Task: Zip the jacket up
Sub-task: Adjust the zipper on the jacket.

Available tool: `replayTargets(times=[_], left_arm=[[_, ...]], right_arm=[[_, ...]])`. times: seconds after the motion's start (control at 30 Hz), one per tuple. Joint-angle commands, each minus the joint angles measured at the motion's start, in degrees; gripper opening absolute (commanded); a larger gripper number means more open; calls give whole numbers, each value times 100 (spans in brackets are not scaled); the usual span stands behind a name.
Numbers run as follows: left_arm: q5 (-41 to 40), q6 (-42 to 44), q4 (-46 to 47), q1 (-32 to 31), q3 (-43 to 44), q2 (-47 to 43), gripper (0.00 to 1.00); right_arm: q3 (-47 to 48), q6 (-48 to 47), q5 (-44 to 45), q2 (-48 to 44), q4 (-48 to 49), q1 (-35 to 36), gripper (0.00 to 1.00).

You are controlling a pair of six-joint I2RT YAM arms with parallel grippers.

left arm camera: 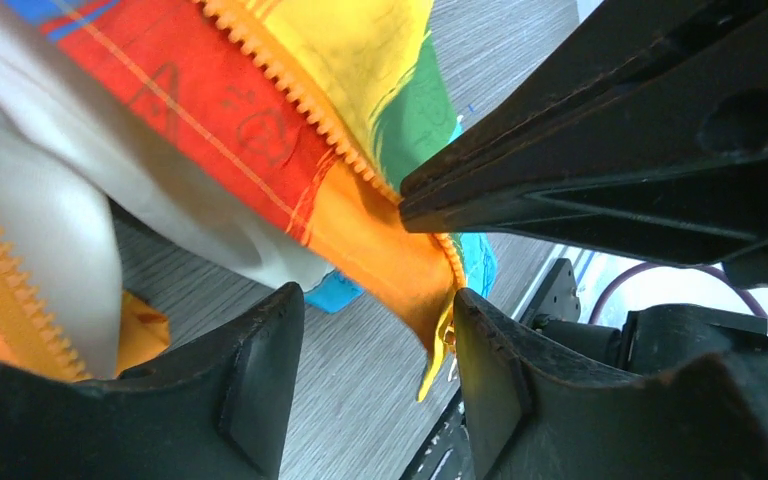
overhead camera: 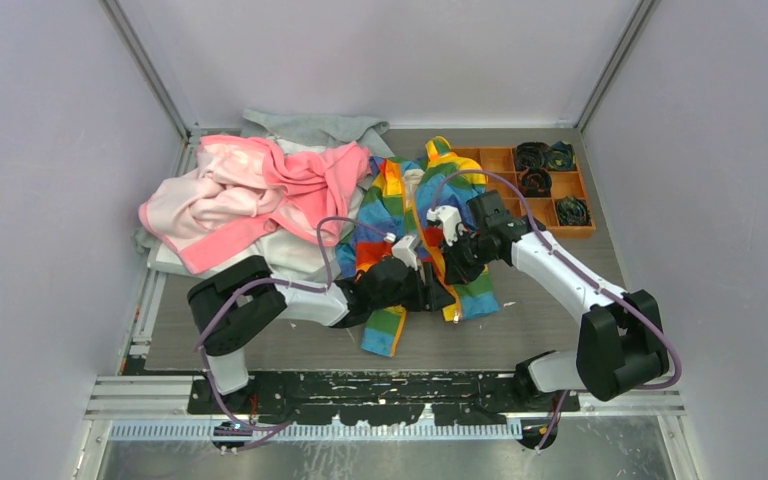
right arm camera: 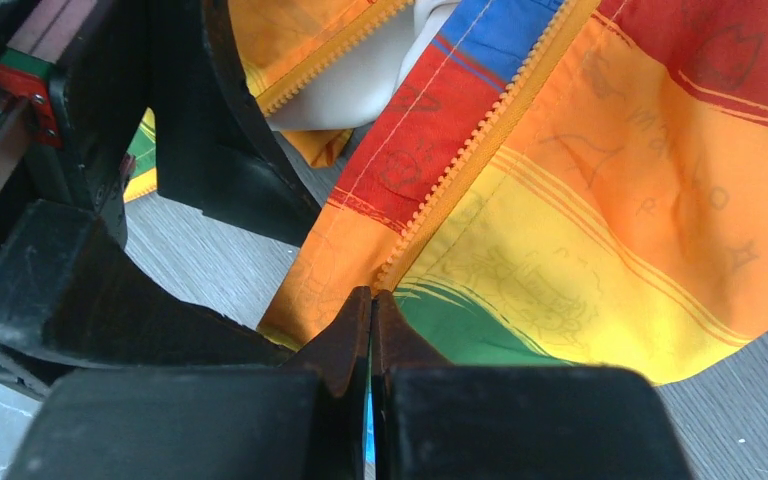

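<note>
The rainbow-striped jacket [overhead camera: 410, 215] lies open at the table's centre, cream lining [left arm camera: 40, 200] showing. My right gripper [right arm camera: 371, 300] is shut on the jacket's [right arm camera: 610, 180] bottom hem, right at the lower end of the orange zipper teeth [right arm camera: 480, 140]. In the top view it [overhead camera: 452, 268] reaches in from the right. My left gripper [left arm camera: 380, 360] stands open just beneath that pinch; the orange hem corner [left arm camera: 430, 300] hangs between its jaws, brushing the right finger [left arm camera: 490, 370]. From above, the left gripper [overhead camera: 422, 282] sits close beside the right one over the hem.
A pink garment [overhead camera: 250, 190] and a grey garment [overhead camera: 310, 128] are heaped at the back left, touching the jacket. An orange compartment tray [overhead camera: 505, 160] with dark rolled items stands at the back right. The table's near edge [overhead camera: 360, 360] runs by the arms' bases.
</note>
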Motion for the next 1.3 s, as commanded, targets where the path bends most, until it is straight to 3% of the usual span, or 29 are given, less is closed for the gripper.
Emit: replayTargets(times=[0.0,0.17,0.4,0.63,0.9,1.03,1.27], left_arm=[[130,-20,489,-23,264,47,56],[259,-22,594,-28,330,192,39],[495,53,906,28,311,360,0],[514,790,1227,56,83,197,0],[518,1600,1930,54,-257,11,0],[552,1779,2812,57,-562,131,0],[536,1911,3335,99,-677,174,0]], right_arm=[[233,88,-233,-211,37,-30,2],[240,115,-306,-210,32,-57,1],[253,168,-483,-234,3,-181,2],[266,204,-916,-299,-110,-454,5],[226,139,-1930,-553,-353,-1207,29],[152,84,-2335,-681,-463,-1666,40],[-123,-660,-2869,-793,-610,-1947,65]])
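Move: The zipper's bottom end, on the jacket's right-hand panel, sits between the left hand's open fingers, about 2 cm to the right of that hand, 1 cm back and 1 cm lower. The right fingertips, shut on the zipper, are some 2 cm ahead and 2 cm right of the left hand, level with it; the other panel's zipper edge lies roughly 8 cm to its left, 1 cm back and 5 cm down. From the right hand the zipper end is about 3 cm back, straight below that spot by 1 cm. The left hand slides about 1.5 cm to the right, closes fully and pinches the zipper's bottom end just below the right hand's grip, then keeps hold while rolling some 20 degrees, easing back left and lifting about 2 cm. The right hand holds the zipper edge almost still until the left has it, then opens, lets go and backs off about 5 cm up and 3 cm to the right, its fingertips tilting up some 20 degrees. ##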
